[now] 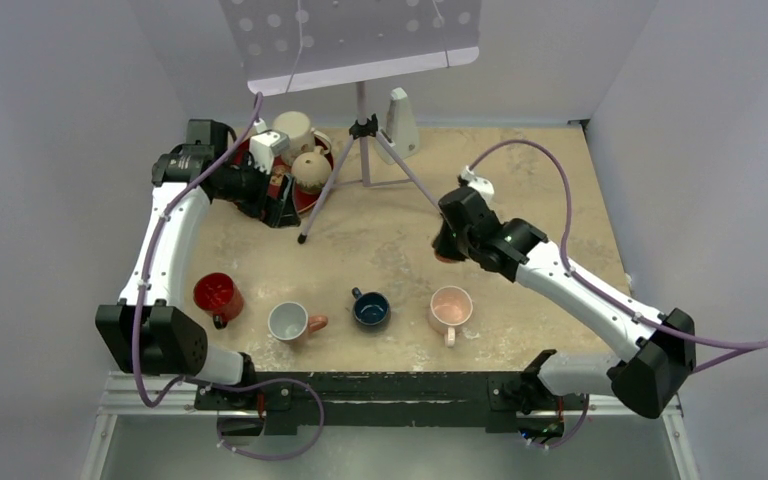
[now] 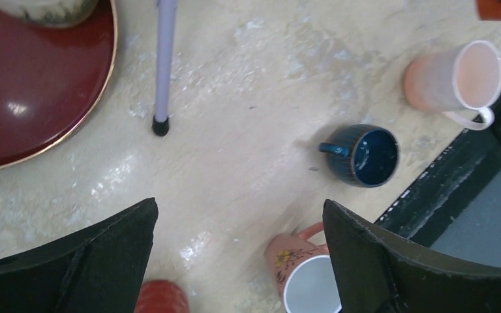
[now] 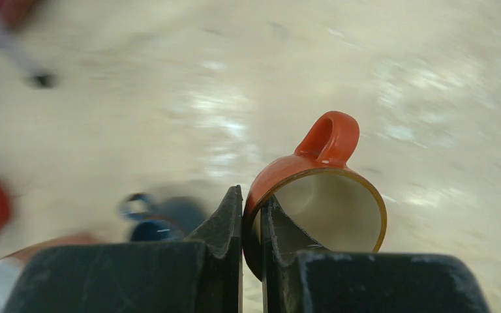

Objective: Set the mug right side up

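Note:
The mug (image 3: 319, 189) is orange with a pale inside. It hangs tilted in my right gripper (image 3: 251, 195), mouth toward the wrist camera and handle on the far side. One finger is inside the rim and one outside, shut on the wall. From above, only a sliver of the mug (image 1: 445, 257) shows under the right gripper (image 1: 450, 242), right of the table's middle. My left gripper (image 2: 240, 208) stands open over bare table with nothing between its fingers. In the top view the left gripper (image 1: 280, 205) is at the back left, beside the red plate.
Four upright mugs line the front: red (image 1: 217, 295), white-lined terracotta (image 1: 290, 322), dark blue (image 1: 370, 308) and pink (image 1: 450, 308). A red plate (image 1: 305, 200) with several mugs sits back left. A tripod (image 1: 360, 140) spreads its legs at the back centre, one foot (image 2: 161, 125) near the plate.

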Robot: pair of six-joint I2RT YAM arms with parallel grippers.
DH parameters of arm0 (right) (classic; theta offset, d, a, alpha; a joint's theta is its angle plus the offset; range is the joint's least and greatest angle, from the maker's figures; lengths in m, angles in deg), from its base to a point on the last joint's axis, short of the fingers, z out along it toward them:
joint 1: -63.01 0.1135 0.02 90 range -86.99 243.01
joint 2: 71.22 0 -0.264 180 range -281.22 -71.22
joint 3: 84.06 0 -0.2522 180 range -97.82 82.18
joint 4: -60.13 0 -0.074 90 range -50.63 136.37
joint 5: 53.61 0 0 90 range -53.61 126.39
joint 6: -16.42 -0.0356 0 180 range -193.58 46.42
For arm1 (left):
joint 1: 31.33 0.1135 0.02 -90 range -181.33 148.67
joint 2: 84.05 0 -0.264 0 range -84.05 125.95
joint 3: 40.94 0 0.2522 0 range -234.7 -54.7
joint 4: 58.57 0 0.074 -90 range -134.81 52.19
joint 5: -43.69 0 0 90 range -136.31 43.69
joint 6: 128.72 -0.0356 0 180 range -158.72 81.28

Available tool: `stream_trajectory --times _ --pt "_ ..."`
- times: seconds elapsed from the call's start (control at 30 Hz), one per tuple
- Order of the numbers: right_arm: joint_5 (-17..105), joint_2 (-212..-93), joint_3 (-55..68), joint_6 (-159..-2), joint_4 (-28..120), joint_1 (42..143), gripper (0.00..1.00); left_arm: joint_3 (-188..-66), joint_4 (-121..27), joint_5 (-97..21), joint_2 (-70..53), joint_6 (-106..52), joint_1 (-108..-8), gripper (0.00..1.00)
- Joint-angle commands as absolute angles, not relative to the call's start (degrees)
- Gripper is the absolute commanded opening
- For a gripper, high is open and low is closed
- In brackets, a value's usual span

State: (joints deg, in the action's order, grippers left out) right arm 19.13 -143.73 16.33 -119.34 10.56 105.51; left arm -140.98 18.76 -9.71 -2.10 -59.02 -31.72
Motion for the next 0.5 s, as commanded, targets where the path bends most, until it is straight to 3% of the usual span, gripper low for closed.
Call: stream_trajectory --times 0.0,0.23,0.47 --pt "12.2 -139.8 25.2 -119.6 -1.8 97.8 0.0 -139.1 14.1 -19.6 -0.5 -56.5 -31.4 1.0" --pt "15.5 -136.3 39.8 -123.6 8.5 91.1 0.0 -140.0 9.9 -25.6 5.6 -55.4 -31.4 1.0" --pt "13.4 -141.8 40.2 -124.9 10.9 89.4 0.0 -143.9 6.9 -30.4 14.5 -56.5 -31.4 1.0"
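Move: My right hand holds the small orange mug by its rim; the free table spot for it lies about 14 cm to the right, 5 cm back and 18 cm below. The pink mug stands 10 cm back and 3 cm right, the dark blue mug 10 cm back and 13 cm left, both some 16 cm down. From my open left hand the speckled mug lies about 26 cm ahead, 1 cm right and 18 cm below; the cream mug is 10 cm beyond it, 3 cm left of the hand. I swing the pinched orange mug right and down, about 14 cm each, and some 5 cm back, to the free side of the pink mug. The wrist tips the fingers down and turns clockwise, some 30 degrees in all, before the hand slows almost to a stop low over the table. Meanwhile my left hand, fingers staying wide open, sinks about 9 cm while going forward and a little left towards the tray. ##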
